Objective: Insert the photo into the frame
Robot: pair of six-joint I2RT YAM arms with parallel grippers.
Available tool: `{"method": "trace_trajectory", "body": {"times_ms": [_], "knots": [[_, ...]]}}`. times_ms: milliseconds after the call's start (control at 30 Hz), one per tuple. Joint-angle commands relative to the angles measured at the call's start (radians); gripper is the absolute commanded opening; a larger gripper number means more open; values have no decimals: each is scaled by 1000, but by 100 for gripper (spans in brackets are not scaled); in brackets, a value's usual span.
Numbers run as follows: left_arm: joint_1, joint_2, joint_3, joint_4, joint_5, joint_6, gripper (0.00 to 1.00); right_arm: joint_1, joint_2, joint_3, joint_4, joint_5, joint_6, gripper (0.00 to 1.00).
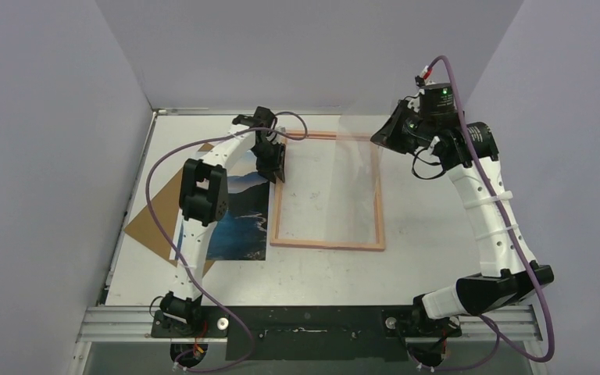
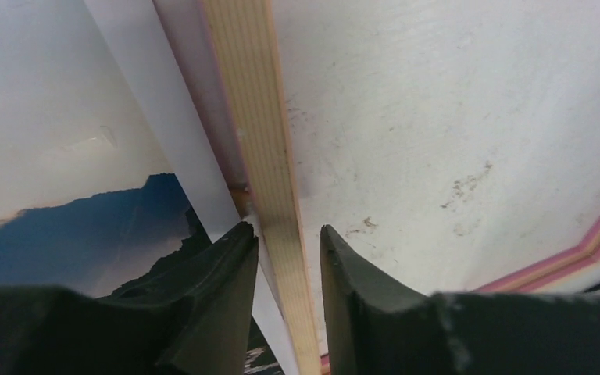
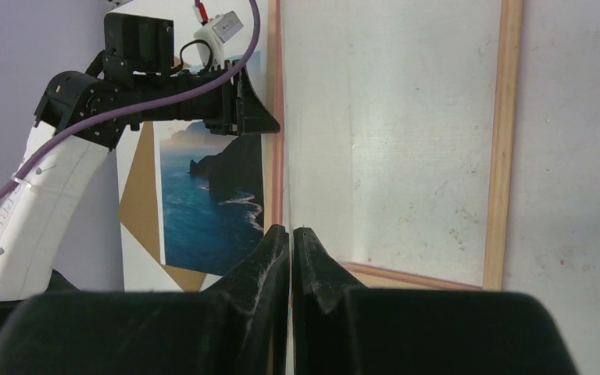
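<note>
The frame [image 1: 328, 244] lies flat mid-table, pale wood side up. My left gripper [image 1: 276, 170] is at its left rail near the far corner. In the left wrist view the fingers straddle that rail [image 2: 254, 101]: the left finger touches it, the right stands off, so the gripper [image 2: 285, 230] is open. My right gripper [image 1: 380, 139] is above the frame's far right corner, and in the right wrist view it [image 3: 291, 232] is shut on the edge of the clear pane [image 3: 391, 133], which is tilted up off the frame. The photo [image 1: 238, 219] lies just left of the frame, partly under my left arm.
A brown backing board [image 1: 150, 228] lies skewed under the photo at the left. Grey walls close in the table on the left, back and right. A metal rail [image 1: 312, 322] carrying the arm bases runs along the near edge. My left arm [image 3: 47, 172] shows in the right wrist view.
</note>
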Motion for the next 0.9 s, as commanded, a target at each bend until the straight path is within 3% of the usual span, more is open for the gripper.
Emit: {"method": "trace_trajectory", "body": {"times_ms": [0,233,467,867], "knots": [[35,-89,71,-4,202,2,36,-6,-6,2,105,-62,38,0],[113,-181,63,37,257,-67,48,-6,53,23,207,-170,123,0],[219,-273,-41,73,64,-110,60,9,131,-12,337,-262,249,0],[319,-326,-199,139,47,-126,62,125,336,103,469,-292,371,0]]}}
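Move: The left hand still straddles the frame's left rail, with the photo's middle about 14 cm to its left and 8 cm nearer; the frame's middle is some 13 cm right and 3 cm nearer. The right hand, high up with the clear sheet in its fingers, has the photo roughly 35 cm to its left, 3 cm farther out and 34 cm below; the frame's middle is 8 cm left and 9 cm farther out, equally low. The left fingers open wider and lift clear of the frame's left rail, rising about 11 cm, then swing some 14 cm left towards the photo's far part, turning counter-clockwise and sinking again near the end. Meanwhile the right hand keeps its grip on the clear sheet and carries it left and forward towards the photo, about 14 cm, easing lower late while its wrist rolls some 20 degrees. ##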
